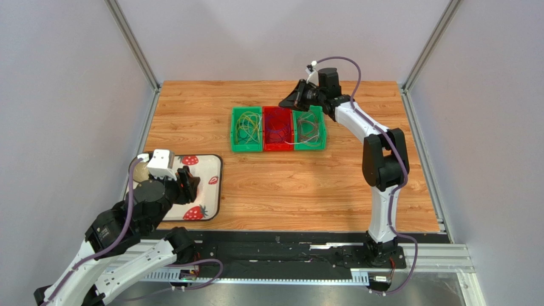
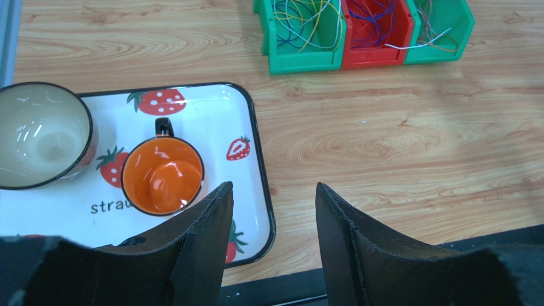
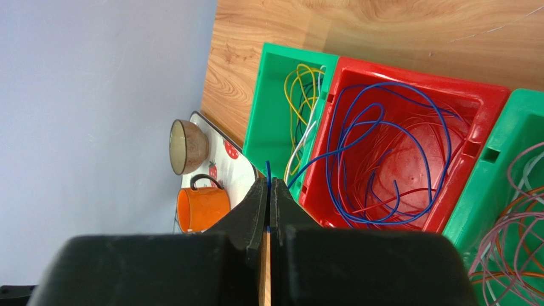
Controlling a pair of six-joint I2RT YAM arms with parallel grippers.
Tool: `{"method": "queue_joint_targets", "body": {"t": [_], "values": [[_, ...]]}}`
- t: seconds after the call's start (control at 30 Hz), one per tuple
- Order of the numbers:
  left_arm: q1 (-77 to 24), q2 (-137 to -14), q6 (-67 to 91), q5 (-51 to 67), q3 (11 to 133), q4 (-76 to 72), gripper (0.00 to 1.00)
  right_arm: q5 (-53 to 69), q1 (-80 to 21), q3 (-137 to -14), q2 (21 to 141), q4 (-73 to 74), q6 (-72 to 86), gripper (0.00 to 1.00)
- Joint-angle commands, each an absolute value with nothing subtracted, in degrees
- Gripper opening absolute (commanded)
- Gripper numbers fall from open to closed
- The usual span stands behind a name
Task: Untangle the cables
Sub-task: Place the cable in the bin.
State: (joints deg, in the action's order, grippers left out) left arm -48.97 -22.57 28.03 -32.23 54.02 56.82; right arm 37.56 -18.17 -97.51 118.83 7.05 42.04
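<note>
Three bins hold the cables: a green bin with yellow cables, a red bin with dark blue-purple cables and thin red ones, and a green bin with pinkish and orange cables. My right gripper hangs over the far side of the bins, also seen in the top view. It is shut on one thin blue-purple cable whose end pokes out above the tips. My left gripper is open and empty, high over the tray's right edge.
A strawberry-print tray at the near left carries an orange mug and a bowl. A white cable hangs over the bins' front edge. Grey walls stand on both sides and at the back.
</note>
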Motion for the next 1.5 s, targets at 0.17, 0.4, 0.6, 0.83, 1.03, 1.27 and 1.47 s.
{"method": "queue_joint_targets", "body": {"t": [0.17, 0.4, 0.6, 0.83, 1.03, 1.27, 1.47], "values": [[-48.78, -23.11, 27.33, -32.52, 53.70, 55.81, 0.59, 32.53, -21.79, -96.24, 121.29, 11.94, 35.43, 0.00], [-48.78, -22.76, 27.25, -32.34, 53.70, 55.72, 0.58, 30.85, -22.32, -94.22, 122.34, 13.36, 34.37, 0.00], [-48.78, -22.06, 27.33, -32.17, 53.70, 55.81, 0.58, 28.39, -23.55, -93.96, 123.22, 16.61, 31.82, 0.00], [-48.78, -21.53, 27.25, -31.99, 53.52, 55.55, 0.58, 27.69, -23.73, -94.39, 124.89, 18.28, 31.38, 0.00], [-48.78, -21.71, 27.25, -31.82, 53.44, 55.55, 0.58, 26.37, -24.26, -97.37, 123.58, 22.75, 29.45, 0.00], [-48.78, -21.97, 27.16, -31.73, 53.44, 55.46, 0.58, 24.00, -24.70, -99.05, 119.01, 26.63, 27.69, 0.27], [-48.78, -21.97, 27.16, -31.82, 53.44, 55.46, 0.58, 23.38, -24.87, -99.40, 113.74, 28.91, 27.16, 0.34]]}}
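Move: The right hand hangs almost over the middle of the red bin, shut on the end of the blue cable, the rest of which already lies coiled inside; the bin's middle is about 16 cm below and 2 cm back. Of the red bin, one green bin stands some 11 cm to the left and the other 11 cm to the right, both level with it. From the idle left hand the red bin lies about 32 cm ahead, 24 cm to the right and 23 cm down. The right hand carries the blue cable's pinched end down about 12 cm while drawing back some 5 cm over the near part of the red bin, tipping its left-pointing fingers roughly 20 degrees further downward. At the bottom the shut fingers open to about a third and let go of the cable, then the hand lifts about 3 cm, still easing back slightly, with the fingers still opening. ##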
